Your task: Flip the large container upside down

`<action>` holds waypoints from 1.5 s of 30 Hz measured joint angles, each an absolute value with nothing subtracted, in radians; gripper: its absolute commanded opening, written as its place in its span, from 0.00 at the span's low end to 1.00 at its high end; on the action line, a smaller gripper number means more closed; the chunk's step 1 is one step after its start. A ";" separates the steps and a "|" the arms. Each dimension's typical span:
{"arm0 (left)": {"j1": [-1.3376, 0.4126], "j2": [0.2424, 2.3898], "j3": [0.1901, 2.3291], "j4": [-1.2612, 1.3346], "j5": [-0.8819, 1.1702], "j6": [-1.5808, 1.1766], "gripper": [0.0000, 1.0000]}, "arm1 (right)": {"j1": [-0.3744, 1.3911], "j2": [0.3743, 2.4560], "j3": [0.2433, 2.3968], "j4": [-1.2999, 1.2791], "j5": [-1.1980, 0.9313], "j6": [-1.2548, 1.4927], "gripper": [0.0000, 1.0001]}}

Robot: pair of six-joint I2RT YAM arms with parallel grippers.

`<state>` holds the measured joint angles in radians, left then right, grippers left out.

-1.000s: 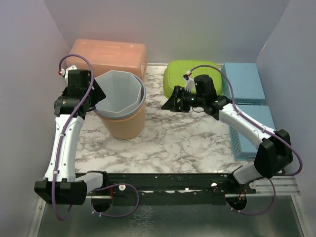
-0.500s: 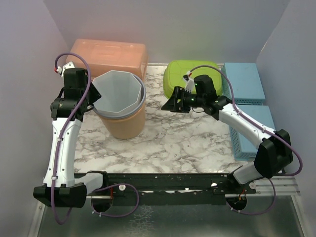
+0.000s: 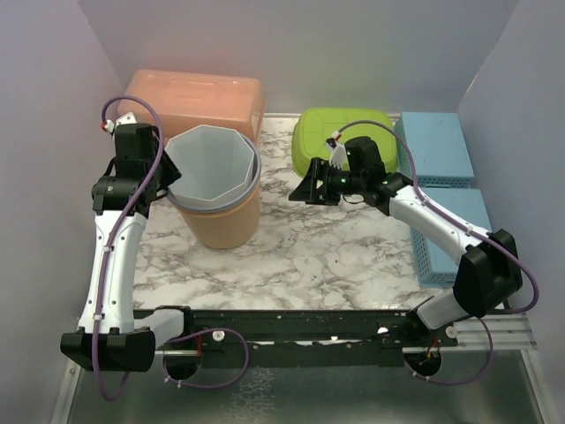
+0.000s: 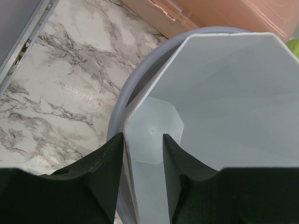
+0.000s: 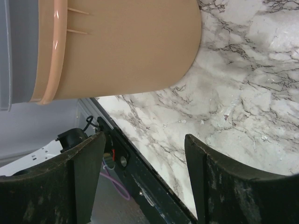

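Note:
The large container is a peach bucket [image 3: 225, 225] [image 5: 126, 46] standing upright on the marble table. A blue-grey tub [image 3: 253, 187] [image 4: 117, 112] is nested in it, and a pale octagonal bin [image 3: 212, 163] [image 4: 224, 102] sits inside that. My left gripper [image 3: 168, 181] [image 4: 142, 140] straddles the stack's left rim, one finger outside the octagonal wall and one inside. Contact of the pads with the wall is not visible. Hovering to the right of the bucket, my right gripper [image 3: 305, 187] [image 5: 145, 137] points toward it, open and holding nothing.
A peach lidded box [image 3: 194, 99] [image 4: 224, 14] stands right behind the bucket. A green box [image 3: 340, 132] and two blue baskets [image 3: 437, 146] [image 3: 450, 230] fill the right side. The black rail [image 3: 291, 322] [image 5: 131, 168] runs along the near edge, with walls close on both sides.
The left jaws have narrowed around the stack's rim and the left wrist has barely moved. The right arm has barely moved.

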<state>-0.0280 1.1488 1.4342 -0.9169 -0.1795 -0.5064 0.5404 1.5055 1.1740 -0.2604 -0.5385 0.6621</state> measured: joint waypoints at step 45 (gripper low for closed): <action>-0.014 1.190 1.615 -0.914 -0.315 -0.458 0.00 | 0.775 1.920 1.356 -0.129 -0.555 0.819 0.75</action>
<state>-0.0143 1.1900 1.6146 -0.9138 -0.3149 -0.4576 0.7753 1.9198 1.3560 -0.1287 -0.5549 0.8188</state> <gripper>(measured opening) 0.008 0.740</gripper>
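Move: The nested containers stand together: the white octagonal container's middle is about 9 cm right of the left hand, 2 cm ahead and some 12 cm below, its left rim between the parted fingers. The lidded peach box is roughly 20 cm ahead, 4 cm right and 21 cm below. From the right hand, the peach bucket's middle is some 22 cm left, level fore and aft, and about 8 cm below; the upturned green container lies around 20 cm ahead, 10 cm right and 18 cm below. The left hand sinks about 2.5 cm as its fingers shut on the white container's left rim, eases forward, then shifts left and rises some 8 cm from its lowest point, keeping the pinch. The open right hand sweeps about 16 cm left towards the peach bucket's near right side, dipping some 11 cm and drawing slightly back before partly rising, then backs off right about 4 cm, its fingers tipped lower. ##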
